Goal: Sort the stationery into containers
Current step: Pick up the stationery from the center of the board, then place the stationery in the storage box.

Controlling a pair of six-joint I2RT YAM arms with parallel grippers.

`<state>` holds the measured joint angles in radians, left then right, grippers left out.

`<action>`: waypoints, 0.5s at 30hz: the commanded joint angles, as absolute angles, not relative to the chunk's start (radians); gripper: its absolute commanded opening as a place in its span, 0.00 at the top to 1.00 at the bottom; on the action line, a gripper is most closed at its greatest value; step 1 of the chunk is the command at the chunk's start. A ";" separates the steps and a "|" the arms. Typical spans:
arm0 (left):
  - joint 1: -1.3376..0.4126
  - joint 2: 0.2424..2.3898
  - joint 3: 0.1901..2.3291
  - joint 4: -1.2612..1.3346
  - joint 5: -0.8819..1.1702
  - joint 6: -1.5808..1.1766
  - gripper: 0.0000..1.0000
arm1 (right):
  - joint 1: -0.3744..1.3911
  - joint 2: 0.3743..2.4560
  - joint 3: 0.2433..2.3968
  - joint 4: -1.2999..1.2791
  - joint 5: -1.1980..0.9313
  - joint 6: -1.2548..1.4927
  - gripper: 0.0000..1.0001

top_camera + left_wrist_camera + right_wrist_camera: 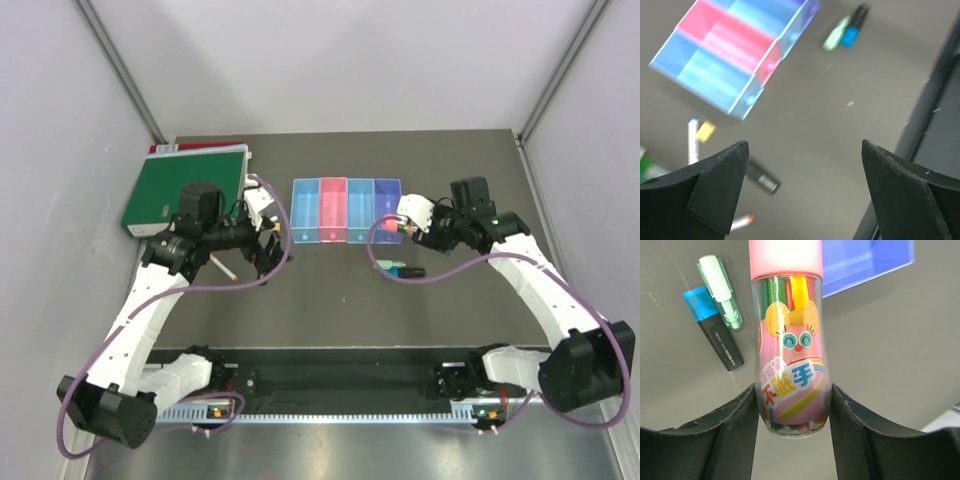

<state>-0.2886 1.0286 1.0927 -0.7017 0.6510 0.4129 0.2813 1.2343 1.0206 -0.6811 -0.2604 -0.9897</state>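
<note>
The containers [345, 210], four joined bins in light blue, pink, light blue and purple-blue, stand at mid-table. My right gripper [431, 232] [792, 390] is shut on a clear crayon tube [790, 330] with a pink cap, held just in front of the purple-blue bin [865, 260]. A green marker [720, 290] and a black marker with a blue cap [715, 332] lie on the table beside it. My left gripper [265, 250] [805, 150] hangs open and empty left of the bins. Under it lie a black marker [762, 179], an orange-tipped white pen [742, 221], a blue-tipped white pen [692, 142] and a small yellow piece [705, 131].
A large green binder [185, 190] lies at the back left, close behind the left arm. A black rail [340, 380] runs along the near edge between the arm bases. Pale walls close in the table on both sides.
</note>
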 commanded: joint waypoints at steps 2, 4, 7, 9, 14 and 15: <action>-0.288 1.055 1.082 -0.419 0.909 0.210 0.01 | 0.331 1.126 1.037 -0.650 -0.247 -0.948 0.91; -0.288 1.071 1.065 -0.335 0.940 0.131 0.01 | 0.348 1.108 1.038 -0.638 -0.233 -0.942 0.90; -0.290 1.092 1.031 -0.209 1.026 0.075 0.01 | 0.377 1.075 1.037 -0.620 -0.209 -0.931 0.90; -0.290 1.103 0.996 -0.109 1.072 0.031 0.01 | 0.390 1.052 1.045 -0.604 -0.198 -0.917 0.90; -0.299 1.161 0.977 -0.026 1.098 0.026 0.01 | 0.445 1.003 1.055 -0.562 -0.163 -0.904 0.92; -0.299 1.175 0.979 -0.020 1.106 0.032 0.01 | 0.455 0.997 1.052 -0.551 -0.144 -0.904 0.92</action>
<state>-0.2939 1.1393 0.9810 -0.1791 1.0203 0.0650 0.4137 1.0523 1.0206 -0.6514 -0.1810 -0.9287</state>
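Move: The pen bottle, already gripped near its base in my right hand, has its middle roughly 24 cm to the right of my left hand, 6 cm ahead and 8 cm lower; from my right hand its middle lies about 4 cm left, level ahead. Counted from my right hand, the tray's centre is 11 cm ahead, 15 cm left and 12 below; the green highlighter is 2 cm back, 6 left, 14 below, the black highlighter 3 back, 3 left, just as low. I bring my two hands together above the table in front of the tray: my empty left hand, still wide open, goes about 6 cm right and some 3 cm up towards the pen bottle, its fingers levelling out and swinging clockwise, roughly 25 degrees in all. My right hand keeps its pinch and carries the bottle about 6 cm up, with a little left and back, tipping its fingers up slightly. ##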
